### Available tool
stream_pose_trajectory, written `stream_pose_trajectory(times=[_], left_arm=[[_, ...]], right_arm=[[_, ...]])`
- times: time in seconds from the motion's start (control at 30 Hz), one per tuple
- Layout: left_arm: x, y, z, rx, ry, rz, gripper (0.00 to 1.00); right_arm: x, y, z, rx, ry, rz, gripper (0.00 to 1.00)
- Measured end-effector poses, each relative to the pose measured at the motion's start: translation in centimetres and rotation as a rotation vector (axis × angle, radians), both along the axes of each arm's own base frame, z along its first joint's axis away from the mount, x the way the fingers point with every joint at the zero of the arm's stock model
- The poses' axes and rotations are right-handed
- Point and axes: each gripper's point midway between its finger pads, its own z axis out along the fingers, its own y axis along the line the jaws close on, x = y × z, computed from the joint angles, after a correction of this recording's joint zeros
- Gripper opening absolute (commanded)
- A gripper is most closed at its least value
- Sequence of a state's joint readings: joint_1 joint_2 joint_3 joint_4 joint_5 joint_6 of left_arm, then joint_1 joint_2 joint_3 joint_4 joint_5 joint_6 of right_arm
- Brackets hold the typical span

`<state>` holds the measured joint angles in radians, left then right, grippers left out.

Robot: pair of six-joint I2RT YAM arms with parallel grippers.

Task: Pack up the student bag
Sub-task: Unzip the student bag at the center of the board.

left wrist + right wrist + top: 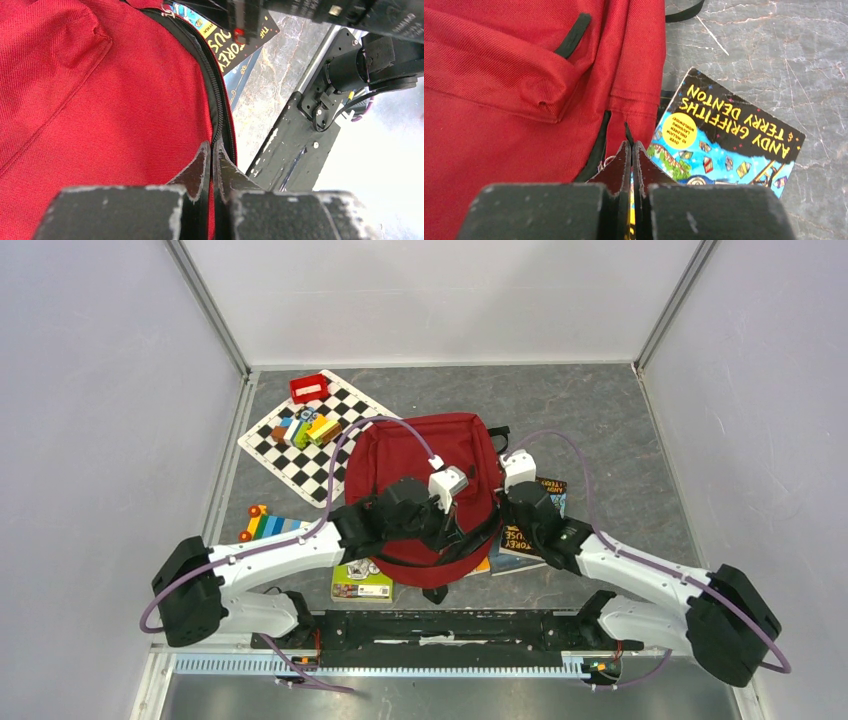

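Observation:
The student bag (415, 465), a dark-red backpack, lies flat in the middle of the table. My left gripper (212, 145) is shut on the bag's edge beside the black zipper (216, 95), with its dark edging pinched between the fingers. My right gripper (631, 144) is shut on the thin black zipper pull (627, 133) at the bag's (499, 100) right side, and a small metal ring shows beside its left finger. In the top view both grippers meet at the bag's right side. A colourful book (729, 132) lies right of the bag, partly under it.
A chessboard (285, 455) lies at the back left with coloured blocks (305, 427) and a small red box (309, 388) on it. A rainbow toy (265, 525) and a green box (362, 582) sit near the left arm. The book stack (530, 530) lies under the right wrist.

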<state>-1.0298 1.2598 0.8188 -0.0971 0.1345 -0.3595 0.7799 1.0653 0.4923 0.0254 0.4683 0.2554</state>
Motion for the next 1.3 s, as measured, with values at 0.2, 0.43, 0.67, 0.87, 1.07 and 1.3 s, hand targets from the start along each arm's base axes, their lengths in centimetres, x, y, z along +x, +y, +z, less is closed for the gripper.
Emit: stream_pose_trajectory(times=[0.2,0.43,0.67,0.87,1.07,1.3], left_arm=[[-0.3,0.3,0.0,0.008,0.009,-0.006,0.02],[-0.7,1.0,0.6,0.024,0.016,-0.006,0.02],[-0.5,1.4,1.0,0.046,0.017,0.011,0.02],[0.9,1.6,3.0,0.072,-0.016,0.070,0.02],[4.0,1.7,5.5,0.082,-0.053,0.103,0.02],[7.7,3.7,4.7,0.143,-0.018,0.096,0.02]], right_arm=[[1.9,0.2,-1.1,-0.020,0.029,0.013,0.00],[3.5,0.2,-2.2,-0.037,0.049,0.028,0.00],[4.6,0.9,-1.8,-0.051,0.037,0.068,0.00],[5.1,1.0,-0.1,-0.061,0.043,0.083,0.55],[3.6,0.5,6.1,0.020,-0.068,0.124,0.94],[0.2,2.3,10.9,0.132,-0.261,0.357,0.98]])
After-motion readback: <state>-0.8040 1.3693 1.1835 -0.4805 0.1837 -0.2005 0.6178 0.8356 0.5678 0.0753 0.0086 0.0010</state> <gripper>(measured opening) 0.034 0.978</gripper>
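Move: The right hand already holds the zipper puller. The zip's far right end lies about 5 cm ahead of it, 1 cm left and 2 below, with the Treehouse book some 4 cm back and 8 cm right, 8 below. The left hand already pinches the opening's front-panel edge: the bag's middle is roughly 7 cm ahead and 7 cm left, 3 below; the zip end 9 cm ahead, 9 cm right. Right drags the puller 5 cm forward, lets go and rises; left, still pinching, peels the panel 8 cm forward-left, up. ##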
